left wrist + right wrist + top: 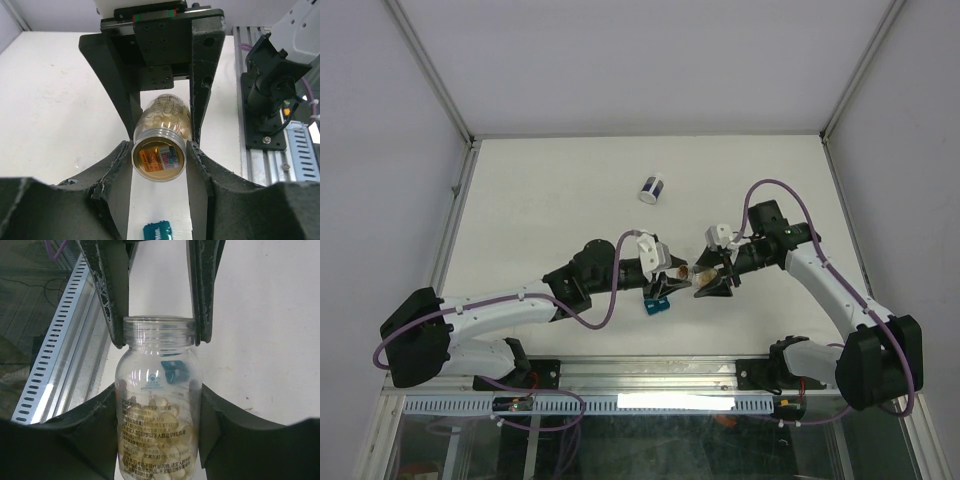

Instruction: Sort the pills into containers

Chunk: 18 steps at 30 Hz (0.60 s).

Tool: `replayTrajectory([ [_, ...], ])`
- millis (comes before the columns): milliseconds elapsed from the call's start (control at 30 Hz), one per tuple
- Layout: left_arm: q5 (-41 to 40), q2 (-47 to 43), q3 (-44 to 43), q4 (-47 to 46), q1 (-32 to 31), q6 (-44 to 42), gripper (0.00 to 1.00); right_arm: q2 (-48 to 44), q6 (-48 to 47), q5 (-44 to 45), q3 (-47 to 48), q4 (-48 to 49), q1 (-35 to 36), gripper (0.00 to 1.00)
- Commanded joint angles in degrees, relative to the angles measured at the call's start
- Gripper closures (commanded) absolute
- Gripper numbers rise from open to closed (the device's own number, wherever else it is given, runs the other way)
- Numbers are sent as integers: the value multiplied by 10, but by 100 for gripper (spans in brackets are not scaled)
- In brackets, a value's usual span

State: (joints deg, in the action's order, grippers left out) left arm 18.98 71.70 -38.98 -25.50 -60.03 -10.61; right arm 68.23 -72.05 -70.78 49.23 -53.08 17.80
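One see-through container, a clear bottle [159, 375], hangs level over the table between both arms [695, 272]. Pale yellow pills [165, 440] fill its lower half. My right gripper [159, 395] is shut on the bottle's body. My left gripper [159, 156] is shut on the neck end, its fingers [111, 300] pressed against both sides of the clear cap [159, 162]. A gold disc with a sticker shows through that end. In the left wrist view the right gripper's fingers [202, 100] flank the bottle [162, 117] behind.
A small teal box [157, 232] marked "Mon." lies on the table just below the bottle [654, 306]. A white jar with a dark-blue band [652, 188] lies farther back. The slotted metal rail [55, 350] runs along the table's near edge.
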Motion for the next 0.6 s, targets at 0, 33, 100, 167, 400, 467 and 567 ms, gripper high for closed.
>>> replayTrajectory([
  [0, -52, -5, -39, -9, -6, 163, 100, -3, 11, -11, 25, 19, -4, 100],
  [33, -76, -6, -42, -5, -6, 224, 100, -3, 15, -8, 26, 21, -4, 100],
  [100, -114, -6, -46, 9, -6, 316, 100, -2, 21, -4, 27, 24, -5, 100],
  [167, -146, -7, -45, 21, -6, 392, 100, -2, 26, -5, 30, 23, -6, 100],
  [400, -143, -21, -14, -16, -6, 471, 47, -5, 31, -21, 35, 16, -6, 100],
  [467, -151, -34, -1, -40, -6, 465, 28, -4, 31, -19, 36, 15, -7, 100],
  [567, -168, -54, 6, -44, -6, 444, 6, -6, 32, -17, 38, 14, -12, 100],
])
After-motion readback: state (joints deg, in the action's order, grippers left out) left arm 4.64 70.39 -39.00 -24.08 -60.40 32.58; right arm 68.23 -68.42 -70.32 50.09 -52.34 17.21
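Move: The jar's clear lid is already between the left fingertips, about 1 cm to the right of the left hand point and level with it; the jar's body is in the right gripper, whose point has the lid about 5 cm to its left, 3 cm higher and roughly level fore and aft. On the table some 19 cm below the left hand, the blue pill pack lies about 5 cm left and 3 cm back, and the white bottle some 27 cm ahead and 6 cm left. Keeping its grip on the lid, the left hand rolls about its own finger line by some 40 degrees, counter-clockwise as seen looking along its fingers at the lid (the unscrewing way), while drifting about 1 cm forward. Then the fingers spread wide and let go of the lid, the hand rising barely 1 cm and staying around it, while the right gripper keeps the jar's body clamped and nearly still. ##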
